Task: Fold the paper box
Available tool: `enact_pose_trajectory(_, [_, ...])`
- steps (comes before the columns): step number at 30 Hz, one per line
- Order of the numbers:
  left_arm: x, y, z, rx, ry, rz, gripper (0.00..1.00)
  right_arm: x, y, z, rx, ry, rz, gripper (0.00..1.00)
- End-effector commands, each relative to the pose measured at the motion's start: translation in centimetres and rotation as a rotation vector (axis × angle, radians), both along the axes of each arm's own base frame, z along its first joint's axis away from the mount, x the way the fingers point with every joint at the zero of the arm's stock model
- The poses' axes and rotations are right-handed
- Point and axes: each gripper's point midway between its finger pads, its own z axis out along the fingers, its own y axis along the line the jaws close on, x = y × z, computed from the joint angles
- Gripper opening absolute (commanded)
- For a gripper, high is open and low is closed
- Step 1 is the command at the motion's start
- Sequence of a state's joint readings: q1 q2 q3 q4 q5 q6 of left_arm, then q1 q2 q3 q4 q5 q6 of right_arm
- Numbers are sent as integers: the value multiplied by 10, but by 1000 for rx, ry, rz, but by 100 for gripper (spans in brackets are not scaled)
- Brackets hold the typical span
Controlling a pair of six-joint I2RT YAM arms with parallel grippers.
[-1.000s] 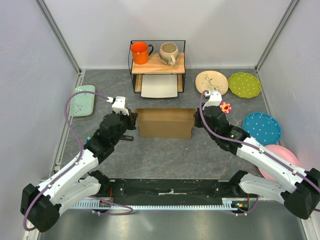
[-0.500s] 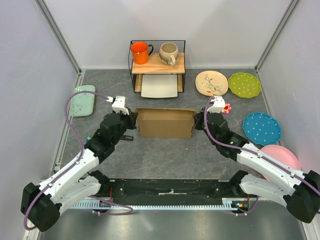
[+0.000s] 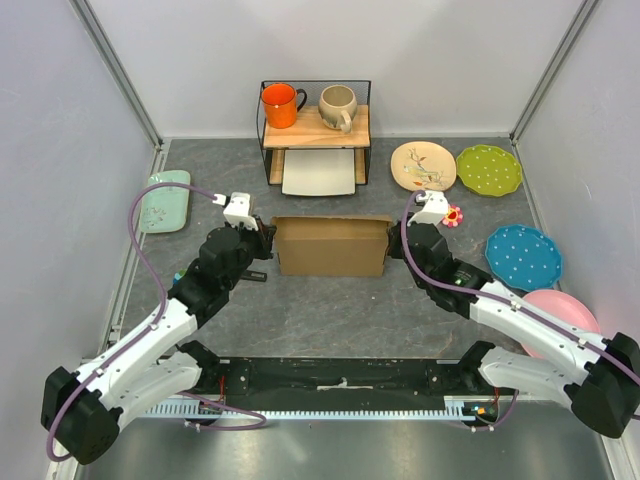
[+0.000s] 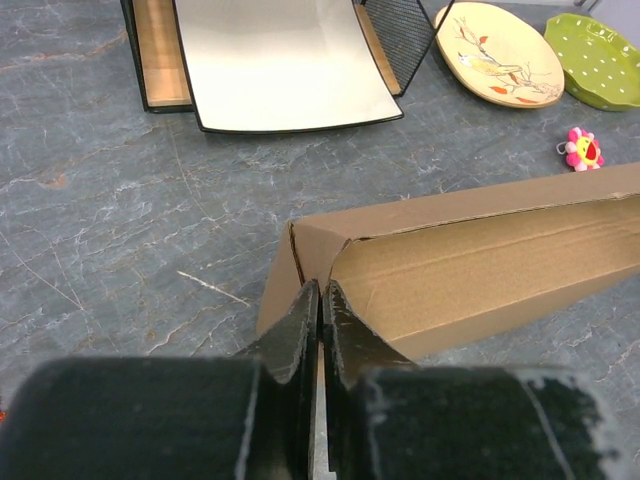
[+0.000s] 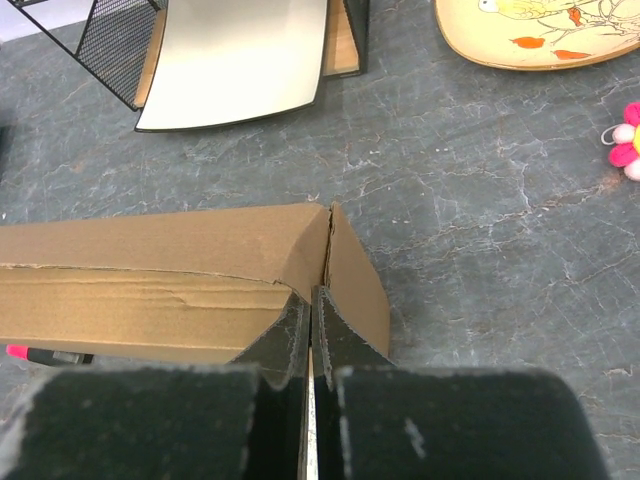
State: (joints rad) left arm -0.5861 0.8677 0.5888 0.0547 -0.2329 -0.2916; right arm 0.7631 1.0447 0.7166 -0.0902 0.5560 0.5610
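The paper box (image 3: 330, 250), plain brown cardboard, stands as a shallow open rectangle in the middle of the table. My left gripper (image 3: 268, 246) is at its left end. In the left wrist view the left gripper (image 4: 320, 292) is shut on the thin end wall of the box (image 4: 480, 260). My right gripper (image 3: 392, 246) is at the right end. In the right wrist view the right gripper (image 5: 311, 295) pinches the right end wall where it meets the corner of the box (image 5: 150, 265).
Behind the box a wire shelf (image 3: 314, 125) carries an orange mug (image 3: 280, 104) and a beige mug (image 3: 337, 106), with a white tray (image 3: 320, 172) under it. Cream (image 3: 422, 165), green (image 3: 489, 170), blue (image 3: 523, 256) and pink (image 3: 565, 315) plates lie right. A mint tray (image 3: 165, 200) lies left.
The right wrist has turned slightly at the box's right end. The box and the left arm have hardly moved.
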Motion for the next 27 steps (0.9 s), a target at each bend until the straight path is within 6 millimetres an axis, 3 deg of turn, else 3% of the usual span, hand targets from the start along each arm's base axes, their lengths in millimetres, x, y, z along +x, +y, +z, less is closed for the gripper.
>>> enact_pose_trajectory(1, [1,8,16,-23,-36,38,11,-41,-47,-83,-284,282,-24,0])
enact_pose_trajectory(5, [-1,4,32,-44,-70,13,27,-39,-44,-77,-268,275,-21,0])
enact_pose_trajectory(8, [-1,2,38,-58,-86,7,32,-38,-43,-73,-261,268,-18,0])
enact_pose_trajectory(21, [5,-5,59,-87,-139,-13,35,-38,-40,-70,-257,267,-6,0])
enact_pose_trajectory(27, [11,-9,59,-69,-135,-18,37,-37,-37,-68,-256,265,2,0])
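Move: The closed left fingertips are at the upper left corner of the paper box. The box's middle lies about 12 cm to the right of that hand, level with it and some 6 cm lower. The black marker is about 5 cm to its left, 3 cm back and 13 cm below. For the right hand, shut on the opposite upper corner, the box's middle is some 12 cm to the left and 5 cm lower; the flower toy is roughly 13 cm ahead, 15 cm right and 12 cm down. Open the left gripper about a third of its range to let go of the box's upper left corner, and raise it about 2.5 cm, slowly at first, leaving the parted fingers astride the corner. Keep the right fingers shut on the right corner and ease that hand about 1 cm to the right. ##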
